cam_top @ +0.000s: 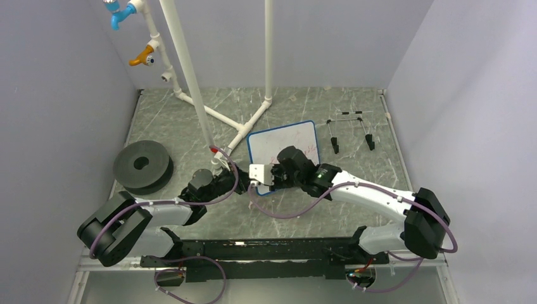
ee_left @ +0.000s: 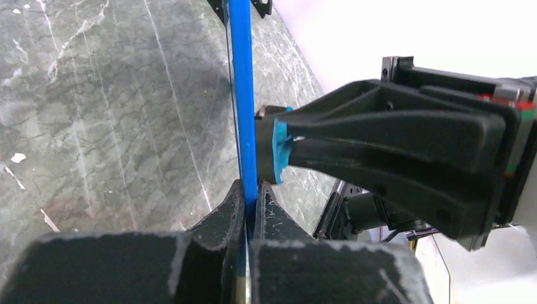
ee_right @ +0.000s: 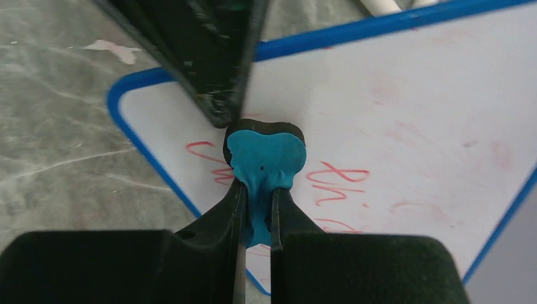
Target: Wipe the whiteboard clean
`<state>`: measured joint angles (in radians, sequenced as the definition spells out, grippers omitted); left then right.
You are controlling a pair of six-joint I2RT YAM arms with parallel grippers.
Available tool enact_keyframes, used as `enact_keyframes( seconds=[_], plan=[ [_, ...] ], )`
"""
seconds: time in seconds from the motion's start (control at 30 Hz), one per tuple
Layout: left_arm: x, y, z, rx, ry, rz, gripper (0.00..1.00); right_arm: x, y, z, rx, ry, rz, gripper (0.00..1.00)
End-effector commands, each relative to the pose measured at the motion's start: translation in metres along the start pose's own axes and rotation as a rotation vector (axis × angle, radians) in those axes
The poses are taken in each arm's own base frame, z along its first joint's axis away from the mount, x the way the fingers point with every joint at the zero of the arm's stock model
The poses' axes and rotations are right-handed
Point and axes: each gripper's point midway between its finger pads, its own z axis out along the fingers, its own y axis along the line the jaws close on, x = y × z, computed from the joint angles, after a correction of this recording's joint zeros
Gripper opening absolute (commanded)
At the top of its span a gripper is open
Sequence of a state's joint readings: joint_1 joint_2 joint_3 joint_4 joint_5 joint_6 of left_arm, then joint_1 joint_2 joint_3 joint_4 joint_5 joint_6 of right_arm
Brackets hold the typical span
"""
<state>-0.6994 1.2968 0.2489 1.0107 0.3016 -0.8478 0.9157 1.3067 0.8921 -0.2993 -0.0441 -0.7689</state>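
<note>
The whiteboard (cam_top: 286,140) has a blue rim and faint red writing (ee_right: 335,180) on its face. My left gripper (ee_left: 252,193) is shut on the board's blue rim (ee_left: 242,95), which shows edge-on between its fingers. My right gripper (ee_right: 258,190) is shut on a small blue eraser (ee_right: 266,158), whose black pad presses against the board's face near a corner. From the left wrist view, the right gripper's fingers (ee_left: 380,142) reach in from the right with the eraser (ee_left: 277,152) against the rim. In the top view both grippers meet at the board's near left corner.
A thin black wire easel stand (cam_top: 351,130) stands just right of the board. White pipe framing (cam_top: 218,117) runs across the table behind it. A black foam ring (cam_top: 143,166) lies at the left. Grey walls close in on both sides.
</note>
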Motion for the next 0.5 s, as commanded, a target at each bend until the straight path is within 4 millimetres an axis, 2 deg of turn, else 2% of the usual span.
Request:
enact_keyframes(
  seconds=[0.0, 0.03, 0.2, 0.3, 0.37, 0.47],
  plan=[
    [-0.056, -0.085, -0.007, 0.320, -0.182, 0.123, 0.00, -0.001, 0.028, 0.003, -0.105, -0.022, -0.058, 0.00],
    [-0.056, -0.086, -0.007, 0.322, -0.182, 0.125, 0.00, -0.002, 0.023, 0.004, -0.085, -0.022, -0.047, 0.00],
    [-0.052, -0.087, -0.006, 0.336, -0.160, 0.120, 0.00, -0.007, -0.046, -0.004, 0.096, -0.036, 0.111, 0.00],
    [-0.050, -0.089, -0.006, 0.348, -0.152, 0.121, 0.00, -0.002, -0.076, -0.008, 0.161, -0.027, 0.169, 0.00],
    [-0.051, -0.089, -0.007, 0.349, -0.152, 0.125, 0.00, 0.004, -0.079, -0.007, 0.170, -0.013, 0.173, 0.00],
    [-0.051, -0.090, -0.008, 0.347, -0.155, 0.129, 0.00, 0.009, -0.064, -0.005, 0.120, -0.011, 0.154, 0.00]
  ],
)
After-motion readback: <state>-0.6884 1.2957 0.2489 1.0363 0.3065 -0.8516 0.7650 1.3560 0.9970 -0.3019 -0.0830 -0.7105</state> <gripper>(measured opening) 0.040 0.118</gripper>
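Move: The right hand has the eraser on the lower left part of the tilted whiteboard. The board's middle is about 7 cm ahead of this hand and 4 cm right, near its height; the leftover red writing lies some 4 cm ahead and 6 cm right. The left fingers grip the board's edge 5 cm left and level, and the board's near left corner is 4 cm back, 4 cm left. From the left hand, the board's middle is roughly 7 cm ahead and 9 cm right. The eraser, still pinched in the right hand, stays against the board's face: it eases back nearly 1 cm, then sweeps forward about 6 cm and up the slope some 3 cm, drifting 2 cm right, away from the left fingers. The wrist swings about 10 degrees clockwise. The left hand keeps its grip on the board's edge and barely moves. ##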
